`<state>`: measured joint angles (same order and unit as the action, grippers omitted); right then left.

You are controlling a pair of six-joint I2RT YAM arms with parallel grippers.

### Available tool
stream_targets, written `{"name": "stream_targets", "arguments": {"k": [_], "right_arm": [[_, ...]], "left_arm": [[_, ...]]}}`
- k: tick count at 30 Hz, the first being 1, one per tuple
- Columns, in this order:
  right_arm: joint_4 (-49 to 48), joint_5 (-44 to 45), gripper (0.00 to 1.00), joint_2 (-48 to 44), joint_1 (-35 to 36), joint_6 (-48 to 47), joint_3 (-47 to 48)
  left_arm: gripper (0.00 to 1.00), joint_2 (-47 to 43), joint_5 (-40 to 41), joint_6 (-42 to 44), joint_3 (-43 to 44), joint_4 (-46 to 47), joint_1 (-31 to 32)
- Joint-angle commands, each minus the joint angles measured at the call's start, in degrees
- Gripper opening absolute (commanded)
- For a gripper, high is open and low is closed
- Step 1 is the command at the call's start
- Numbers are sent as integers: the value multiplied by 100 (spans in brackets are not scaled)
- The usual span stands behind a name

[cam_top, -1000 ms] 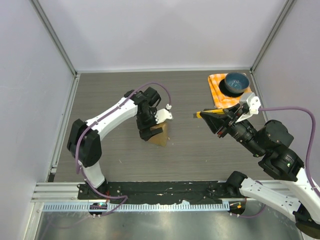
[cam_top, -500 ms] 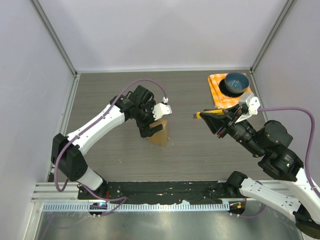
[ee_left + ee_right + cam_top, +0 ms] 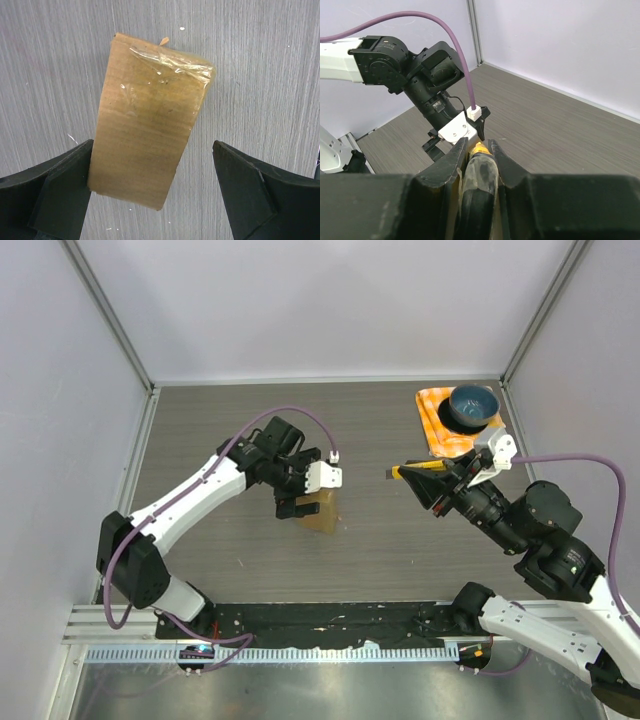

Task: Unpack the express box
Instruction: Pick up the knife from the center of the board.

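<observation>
The express box (image 3: 323, 512) is a small brown cardboard carton on the table's middle, with clear tape over its far end (image 3: 172, 62). My left gripper (image 3: 300, 502) hangs right over it, jaws wide open. In the left wrist view the express box (image 3: 150, 125) lies between the fingers, its left edge close against the left finger (image 3: 60, 185) and a broad gap to the right finger (image 3: 245, 185). My right gripper (image 3: 432, 483) hovers to the box's right, shut on a yellow and black knife (image 3: 480, 167) whose tip (image 3: 392, 472) points at the left wrist.
An orange checked cloth (image 3: 437, 430) lies at the back right corner with a blue bowl (image 3: 472, 406) on it. White enclosure walls stand on the left, back and right sides. A purple cable loops over the left wrist (image 3: 465, 75).
My left jaws have spread fully and the left wrist has turned over the box, which now stands free between the fingers. The right arm and its knife have not moved.
</observation>
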<state>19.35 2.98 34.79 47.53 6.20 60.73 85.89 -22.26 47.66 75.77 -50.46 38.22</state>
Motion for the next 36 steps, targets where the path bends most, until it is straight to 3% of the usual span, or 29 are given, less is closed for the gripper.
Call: {"name": "stream_targets", "arguments": {"k": [1, 17, 28, 30, 31, 34, 36], "right_arm": [[-142, 106, 1, -86, 20, 39, -35], [-151, 202, 1, -95, 11, 13, -123], [-143, 317, 1, -218, 11, 31, -333], [-142, 326, 4, -218, 11, 31, -360], [-151, 326, 5, -218, 20, 31, -360], [-160, 282, 8, -200, 11, -4, -325], [-160, 221, 8, -165, 2, -57, -307]], "left_arm": [[100, 121, -340, 323, 158, -61, -16], [98, 771, -358, 69, 430, 80, -16], [52, 605, -288, -116, 237, 177, -25], [41, 509, -226, -178, 184, 159, -16], [28, 473, -174, -265, 167, 150, -16], [3, 289, -112, -616, 201, 63, -25], [0, 166, -42, -854, 237, -51, -25]]}}
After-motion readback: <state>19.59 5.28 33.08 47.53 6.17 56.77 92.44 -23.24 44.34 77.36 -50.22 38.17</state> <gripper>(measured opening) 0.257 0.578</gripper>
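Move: The box lies under the open left hand, its middle about 4 cm to the right, 1 cm ahead and 7 cm below. The knife, already in the right gripper, is some 25 cm to the left hand's right, 7 cm nearer the base and 24 cm higher; the bowl is roughly 44 cm right, 24 cm ahead and 10 cm below the left hand. From the right hand the box is about 23 cm left, 10 cm ahead and 32 cm below. The box is taken between the left hand's fingers: wide open, they sink about 3.5 cm over it, drifting a little right and forward, then close to just over half and pinch its two sides, before the hand eases back up and left by under a centimetre. The right hand keeps its grip on the knife and sinks roughly 2.5 cm. ##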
